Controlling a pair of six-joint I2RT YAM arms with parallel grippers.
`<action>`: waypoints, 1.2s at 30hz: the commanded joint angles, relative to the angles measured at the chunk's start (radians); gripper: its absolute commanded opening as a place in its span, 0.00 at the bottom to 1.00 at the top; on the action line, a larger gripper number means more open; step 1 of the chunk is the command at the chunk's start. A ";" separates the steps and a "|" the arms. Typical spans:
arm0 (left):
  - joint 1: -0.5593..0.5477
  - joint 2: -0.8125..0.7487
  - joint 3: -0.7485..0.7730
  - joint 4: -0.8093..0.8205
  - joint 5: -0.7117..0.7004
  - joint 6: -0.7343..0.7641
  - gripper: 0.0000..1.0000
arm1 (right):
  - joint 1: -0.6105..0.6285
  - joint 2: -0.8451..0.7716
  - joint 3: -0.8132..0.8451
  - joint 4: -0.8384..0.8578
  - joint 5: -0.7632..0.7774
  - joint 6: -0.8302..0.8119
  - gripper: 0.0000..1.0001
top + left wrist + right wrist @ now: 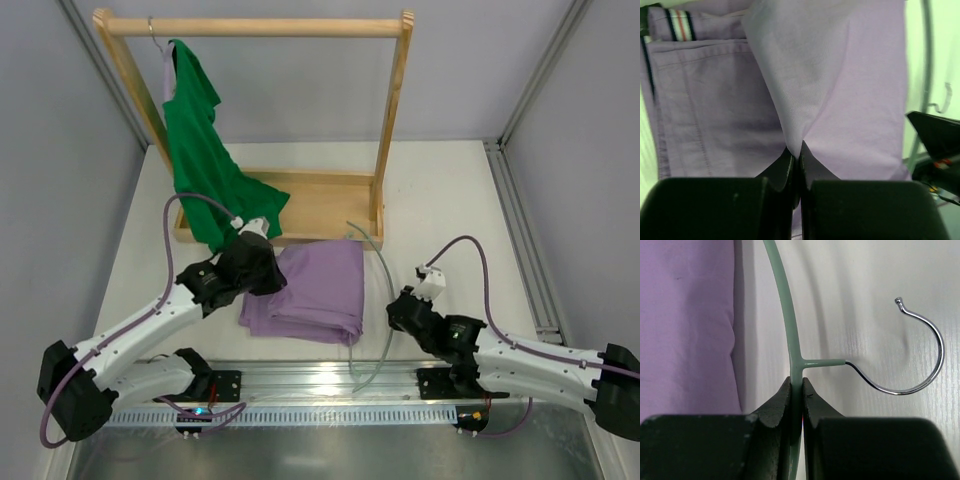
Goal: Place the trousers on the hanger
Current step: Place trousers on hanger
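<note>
The lilac trousers [312, 288] lie folded on the table in front of the rack. My left gripper [266, 270] is at their left edge, shut on a raised fold of the fabric [790, 75]. In the left wrist view the gripper [796, 149] pinches the tip of that fold, and the striped waistband detail [680, 22] shows at top left. The pale grey-green hanger [386, 285] lies just right of the trousers. My right gripper [397, 310] is shut on its arm. The right wrist view shows the gripper [796, 383] clamping the hanger [786, 310] just below the neck, with the wire hook [926, 357] pointing right.
A wooden rack [255, 26] stands at the back, with a dark green T-shirt [200, 150] hanging at its left end over the wooden base [325, 205]. A metal rail [320, 378] runs along the near edge. An aluminium frame strip [520, 240] borders the right side.
</note>
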 commanded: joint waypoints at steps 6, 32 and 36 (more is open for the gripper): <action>0.044 -0.057 0.020 0.135 0.164 0.000 0.00 | -0.003 0.136 0.098 0.141 0.082 -0.092 0.04; 0.135 0.144 0.002 -0.259 -0.306 -0.026 0.47 | -0.002 0.011 0.008 0.130 -0.107 -0.060 0.04; 0.126 0.090 0.121 -0.307 -0.274 0.021 0.51 | -0.002 0.064 0.067 0.113 -0.110 -0.075 0.04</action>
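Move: The raised fold of the purple trousers is already pinched in the left fingers, which carry it towards the left edge of the folded stack, about 10 cm to this hand's left, 4 cm back and 11 cm below. From this hand, the pale green hanger, held by the right hand, lies some 19 cm right, 5 cm back and 9 cm below; the rack base is about 18 cm ahead, 2 cm right. From the right hand, the stack's left edge is roughly 34 cm left, 4 cm ahead. The pinched trouser fold is lifted about 3 cm by the left hand, then drawn left away from the hanger and down onto the stack's left edge, ending nearly 10 cm left of where it began. The wrist swings the fingertips leftwards some 25 degrees, and low down they open halfway, let go and rise slightly. The right hand keeps its grip on the hanger, easing about 2 cm left. ##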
